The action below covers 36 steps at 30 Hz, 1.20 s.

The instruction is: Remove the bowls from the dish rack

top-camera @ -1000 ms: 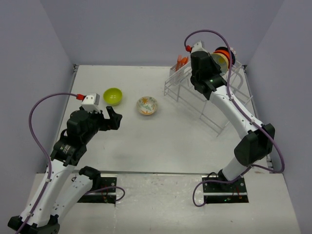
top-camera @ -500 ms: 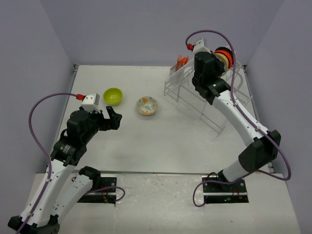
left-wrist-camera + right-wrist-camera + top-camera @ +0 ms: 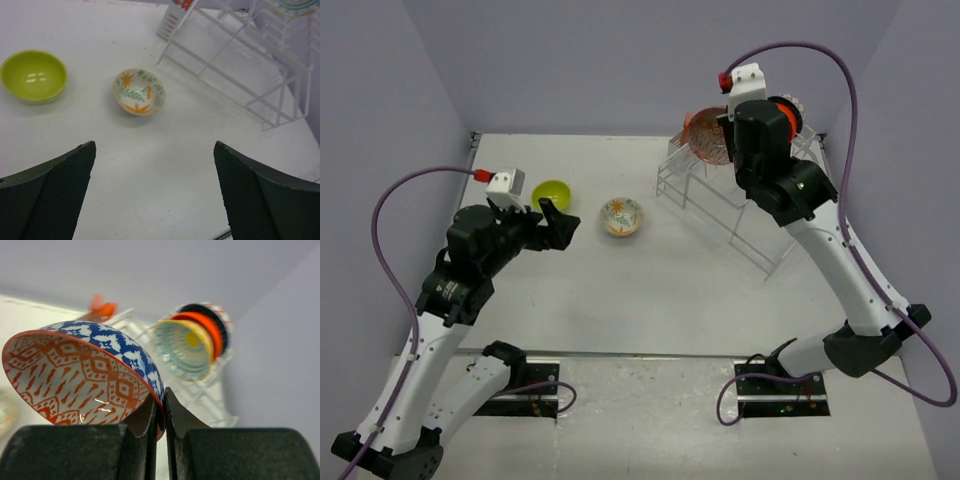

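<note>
My right gripper [image 3: 162, 395] is shut on the rim of a bowl with a red-orange pattern inside and blue-and-white outside [image 3: 82, 372]. It holds that bowl [image 3: 706, 138] in the air above the left end of the white wire dish rack [image 3: 752, 212]. Standing on edge in the rack are a yellow-centred bowl with blue zigzags [image 3: 184, 349], a plain orange-red bowl [image 3: 209, 329] and a dark bowl [image 3: 206, 309]. A lime green bowl [image 3: 551, 194] and a white floral bowl [image 3: 622, 216] sit on the table. Beside them, my left gripper [image 3: 558, 226] hangs open and empty.
Orange utensils [image 3: 102, 307] stand in the small basket at the rack's far left corner. The rack [image 3: 240, 65] fills the table's back right. Purple walls close in the table at the back and both sides.
My right arm has lifted the red-patterned bowl up out of the rack and a little to the left. The left arm has shifted slightly forward, its gripper still open.
</note>
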Motion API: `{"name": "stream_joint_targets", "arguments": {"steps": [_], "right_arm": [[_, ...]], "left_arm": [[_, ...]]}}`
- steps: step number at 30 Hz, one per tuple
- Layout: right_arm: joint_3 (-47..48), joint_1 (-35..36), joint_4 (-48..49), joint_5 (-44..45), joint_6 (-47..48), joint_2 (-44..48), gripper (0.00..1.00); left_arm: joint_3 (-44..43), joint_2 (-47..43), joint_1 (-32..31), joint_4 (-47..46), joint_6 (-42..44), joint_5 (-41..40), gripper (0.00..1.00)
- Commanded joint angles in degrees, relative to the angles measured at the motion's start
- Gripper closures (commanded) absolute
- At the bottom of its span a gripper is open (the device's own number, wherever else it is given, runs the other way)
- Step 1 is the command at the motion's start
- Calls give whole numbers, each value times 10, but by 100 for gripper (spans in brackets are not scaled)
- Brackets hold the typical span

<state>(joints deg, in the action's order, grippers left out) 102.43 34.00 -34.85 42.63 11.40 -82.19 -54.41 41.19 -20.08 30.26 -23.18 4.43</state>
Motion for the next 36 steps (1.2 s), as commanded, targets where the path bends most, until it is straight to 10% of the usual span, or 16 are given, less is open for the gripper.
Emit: {"name": "stream_joint_targets", "arguments": {"steps": [1,7,14,21,27,31,33,36], "right_arm": [[51,19,-160,-159,-195,7,100],[53,71,-197,-187,-312,-21,100],[51,107,-209,-222,-360,-36,100],[50,128,-203,-247,-374,-38,100],[34,137,-186,-250,-391,-39,100],[16,143,-167,-261,-401,-35,100],[6,143,-155,-271,-407,-32,100],[-15,143,-139,-273,-409,-24,100]], "left_arm": [[-92,47,-3,-74,-28,110,0],[-198,158,-168,-69,-4,-53,0],[-210,238,-222,-42,-2,-191,2],[-215,274,-230,-30,-2,-226,30],[-220,293,-235,-18,1,-254,73],[-214,304,-234,-13,3,-267,79],[-207,306,-234,-11,-2,-274,100],[-194,300,-234,1,-20,-308,100]]}}
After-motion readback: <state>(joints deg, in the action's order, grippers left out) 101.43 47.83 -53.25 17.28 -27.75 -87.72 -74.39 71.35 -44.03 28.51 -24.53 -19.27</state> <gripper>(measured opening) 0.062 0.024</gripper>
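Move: My right hand already holds the patterned bowl by its right rim, the bowl's middle about 6 cm to its left. My left hand, wide open, is where I take it: about 38 cm left, 14 back and 13 lower. From my left hand the patterned bowl is some 33 cm right, 13 ahead and 14 up; on the table below, the flowered bowl is about 20 ahead and 12 right, the green bowl 26 ahead and 9 left, both roughly 27 down. I swing the patterned bowl left about 17 cm with my right hand, down some 12 and back 9 towards my left hand, rolling and tipping the wrist some 30 degrees while keeping the pinch. My left hand goes right about 12 cm and rises nearly 9, then sinks again while reaching 6 forward, and its fingers close on the bowl's left rim. ##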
